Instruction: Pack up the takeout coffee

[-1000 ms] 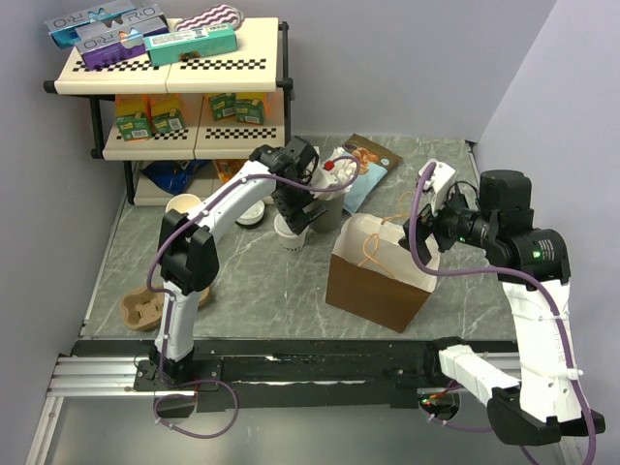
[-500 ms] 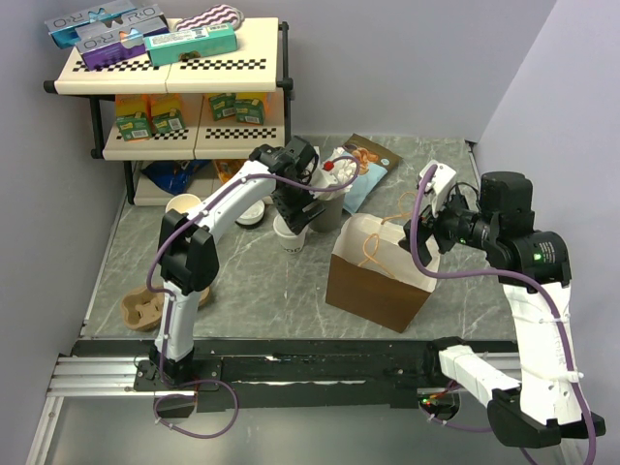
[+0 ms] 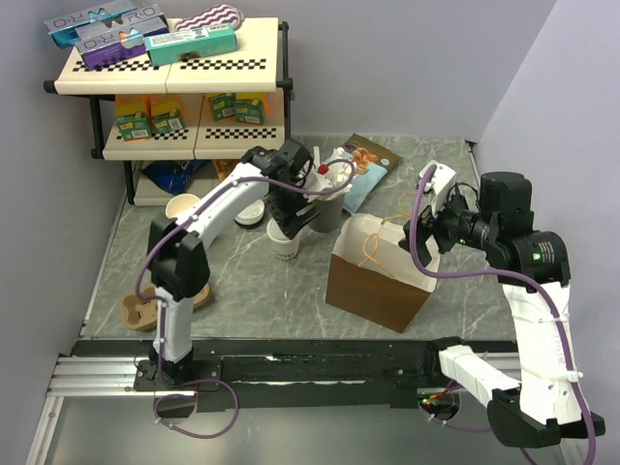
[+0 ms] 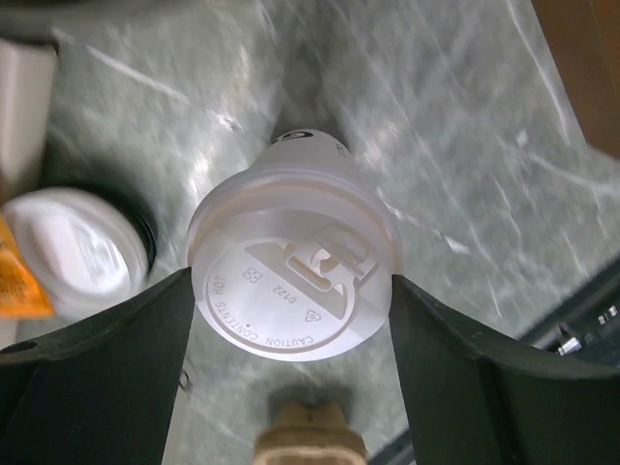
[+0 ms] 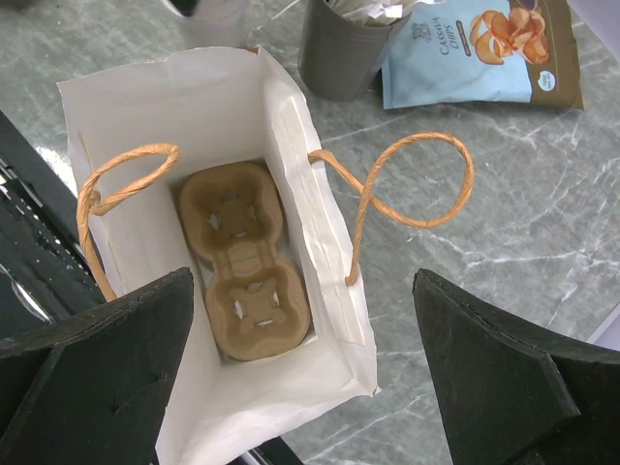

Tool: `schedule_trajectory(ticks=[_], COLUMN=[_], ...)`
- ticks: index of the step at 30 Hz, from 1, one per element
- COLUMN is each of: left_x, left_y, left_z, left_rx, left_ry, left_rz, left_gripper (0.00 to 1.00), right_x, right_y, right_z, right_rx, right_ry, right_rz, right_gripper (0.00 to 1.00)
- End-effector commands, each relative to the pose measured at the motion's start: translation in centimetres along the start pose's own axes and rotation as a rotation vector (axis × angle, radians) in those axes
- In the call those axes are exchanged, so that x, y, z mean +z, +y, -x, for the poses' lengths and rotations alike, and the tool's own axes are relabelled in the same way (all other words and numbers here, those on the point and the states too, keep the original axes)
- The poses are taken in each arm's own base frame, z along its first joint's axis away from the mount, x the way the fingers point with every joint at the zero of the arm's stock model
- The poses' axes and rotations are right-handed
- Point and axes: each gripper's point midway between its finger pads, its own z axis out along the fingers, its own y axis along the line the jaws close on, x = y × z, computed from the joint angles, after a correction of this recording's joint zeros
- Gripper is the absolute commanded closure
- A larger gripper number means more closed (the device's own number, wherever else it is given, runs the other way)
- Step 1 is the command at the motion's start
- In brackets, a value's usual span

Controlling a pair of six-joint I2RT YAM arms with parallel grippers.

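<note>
The takeout coffee (image 3: 284, 244) is a small off-white paper cup with a white sip lid (image 4: 291, 281), left of the brown paper bag (image 3: 378, 281). My left gripper (image 3: 288, 221) comes down over it, and both dark fingers (image 4: 126, 339) press the lid's rim, so it is shut on the cup. In the left wrist view the cup leans. My right gripper (image 3: 424, 232) hangs open above the bag's mouth (image 5: 126, 107), nothing between its fingers. A cardboard cup carrier (image 5: 237, 257) lies on the bag's floor.
A grey holder with straws (image 3: 329, 208) stands just behind the cup, a chips bag (image 3: 363, 165) beyond it. Loose white lids on a dark base (image 3: 252, 215) and a stack of lidless cups (image 3: 182, 205) sit to the left. Another carrier (image 3: 140, 310) lies near left. A shelf (image 3: 174, 97) fills the back left.
My left gripper has closed in on the cup's lid and shifted it slightly left and toward the near edge. The left arm's elbow swung left. The right arm has not moved.
</note>
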Motion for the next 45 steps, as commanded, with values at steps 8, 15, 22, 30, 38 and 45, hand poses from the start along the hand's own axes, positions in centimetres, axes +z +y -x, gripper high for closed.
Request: schedule_trajectory(ticks=[8,15,22,30,38,45], left_x=[-12.3,-20.5,-26.8,-29.0,-29.7,-29.8], left_y=[-4.6,-8.4,-8.4,-8.6,-8.6,-9.1], left_z=[-1.3,0.5,2.7,4.2,5.1,5.5], left_rx=[0.019,0.097,0.210,0.260,0.281,0.318], left_ry=[-0.250,-0.604,-0.827,-0.895,-0.933,-0.948], left_rz=[-0.014,-0.051,0.052,0.064,0.065,0.039], left_gripper=[0.99,0.99,0.99,0.99,0.99,0.99], right_x=[1.1,3.6,4.7,4.4,2.5,2.9], right_y=[-2.3,-3.2,-2.6,-1.9,-1.6,-0.6], right_z=[0.3,-2.1,-4.2,-6.1,-5.9,-7.1], right_rx=[-0.023,-0.030,-0.014,0.025,0.005,0.047], right_ry=[0.042,0.141,0.245,0.361,0.384,0.421], right_rz=[-0.042,-0.003,0.093,0.174,0.190,0.252], right_gripper=[0.00,0.01,0.22,0.39,0.43,0.61])
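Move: The left hand, fingers down, already grips the lidded cup; the open bag with the tray inside has its middle about 12 cm back and 20 cm right of it, at hand height. The straw holder stands 9 cm ahead and 9 cm right, the lids 11 cm ahead, 8 cm left and 7 cm lower. From the open right hand the bag's far handle is some 6 cm ahead, 4 left and 9 below, and the bag's middle level with it, 6 left and 18 below. Keeping its grip round the top of the cup, the left hand hoists it nearly 30 cm, drawing back some 10 cm on the way, and swings the fingers from straight down to forward and right. The right hand sinks about 8 cm and edges 4 cm forward to the bag's far rim, then rises 2 cm, its fingers closing to half open around the foot of the handle. ##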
